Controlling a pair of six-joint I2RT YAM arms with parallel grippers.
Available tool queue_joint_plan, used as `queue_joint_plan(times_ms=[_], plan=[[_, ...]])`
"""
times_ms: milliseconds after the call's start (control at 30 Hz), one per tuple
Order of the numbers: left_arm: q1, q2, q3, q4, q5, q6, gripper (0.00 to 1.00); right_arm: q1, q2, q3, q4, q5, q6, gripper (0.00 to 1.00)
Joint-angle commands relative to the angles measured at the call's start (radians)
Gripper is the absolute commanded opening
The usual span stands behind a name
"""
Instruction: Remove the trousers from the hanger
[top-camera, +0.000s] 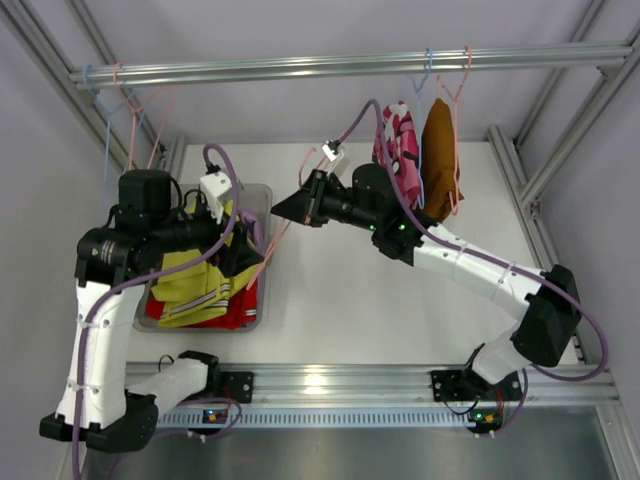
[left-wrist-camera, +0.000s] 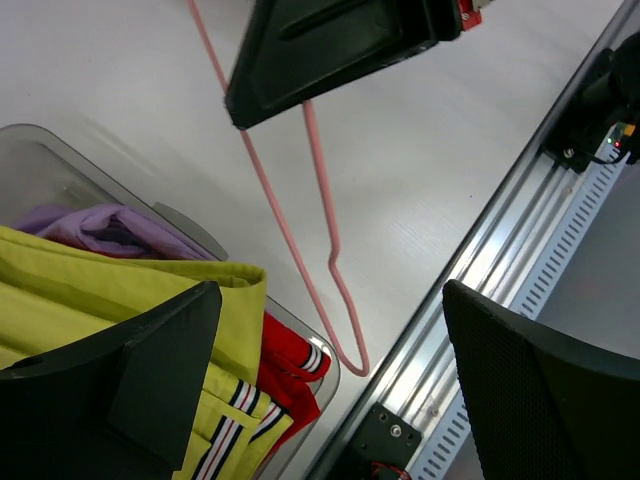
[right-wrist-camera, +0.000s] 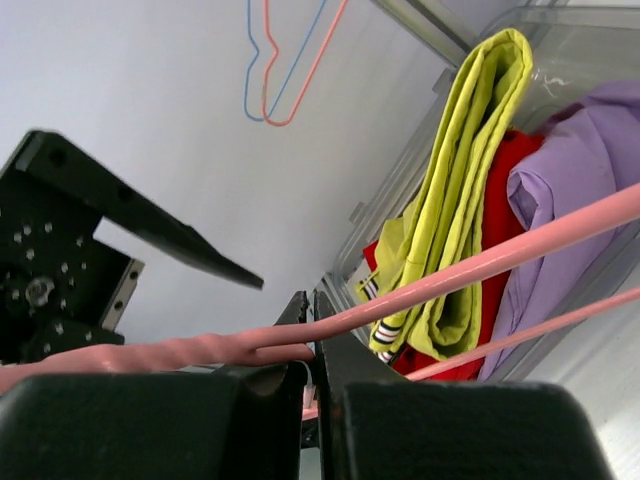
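Note:
The yellow-green trousers (top-camera: 195, 285) lie folded in a clear bin (top-camera: 256, 188) on top of the red trousers (top-camera: 236, 312). The left wrist view shows the yellow-green (left-wrist-camera: 120, 290), the red (left-wrist-camera: 290, 370) and the lilac trousers (left-wrist-camera: 100, 225) in the bin. My left gripper (top-camera: 237, 256) is open and empty high over the bin's right side. My right gripper (top-camera: 290, 207) is shut on a bare pink wire hanger (top-camera: 282, 234) and holds it above the table, right of the bin. In the right wrist view the jaws (right-wrist-camera: 312, 330) pinch the hanger's wire (right-wrist-camera: 480, 268).
On the overhead rail (top-camera: 330, 65) at the back right hang a red-and-white patterned garment (top-camera: 398, 145) and a brown garment (top-camera: 438, 150). Bare hangers (top-camera: 130, 110) hang at the rail's left end. An aluminium rail (top-camera: 340, 380) borders the table's near edge.

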Motion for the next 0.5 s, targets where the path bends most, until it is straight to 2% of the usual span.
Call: queue_joint_plan(times_ms=[0, 133, 300, 433, 467], plan=[[-0.052, 0.002, -0.009, -0.044, -0.036, 0.034, 0.96, 0.037, 0.027, 0.086, 0.058, 0.036, 0.063, 0.00], [-0.232, 0.021, -0.056, 0.013, -0.213, -0.024, 0.94, 0.049, 0.059, 0.115, 0.071, 0.037, 0.078, 0.00], [-0.273, 0.064, -0.072, 0.105, -0.436, -0.047, 0.88, 0.058, 0.062, 0.115, 0.080, 0.025, 0.089, 0.00], [-0.309, 0.077, -0.080, 0.159, -0.531, -0.069, 0.77, 0.066, 0.058, 0.100, 0.094, 0.021, 0.097, 0.00], [-0.309, 0.081, -0.086, 0.168, -0.545, -0.075, 0.66, 0.066, 0.056, 0.097, 0.098, 0.019, 0.103, 0.00]])
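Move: For the left hand, the pink hanger's bare wires just below the right gripper lie about 4 cm ahead, 4 cm to the right and 5 cm lower. From that hand the right gripper, shut on the pink hanger, is roughly 7 cm ahead, 6 cm right and 2 cm lower; the yellow trousers in the box are some 4 cm ahead, 14 cm left and 25 cm down. From the right hand the wires are about 3 cm back, 2 cm left and 3 cm below. The left hand sinks about 5 cm towards the hanger wires just below the right gripper, at first easing a little back and to the right, then swinging some 4 cm forward so that the wires come between its fingers, while it rolls about 15 degrees, left side rising, and its wide-open fingers begin to close to roughly three quarters. The right hand keeps its shut grip on the hanger and brings it about 2.5 cm left to meet the left hand, then nearly stops. ##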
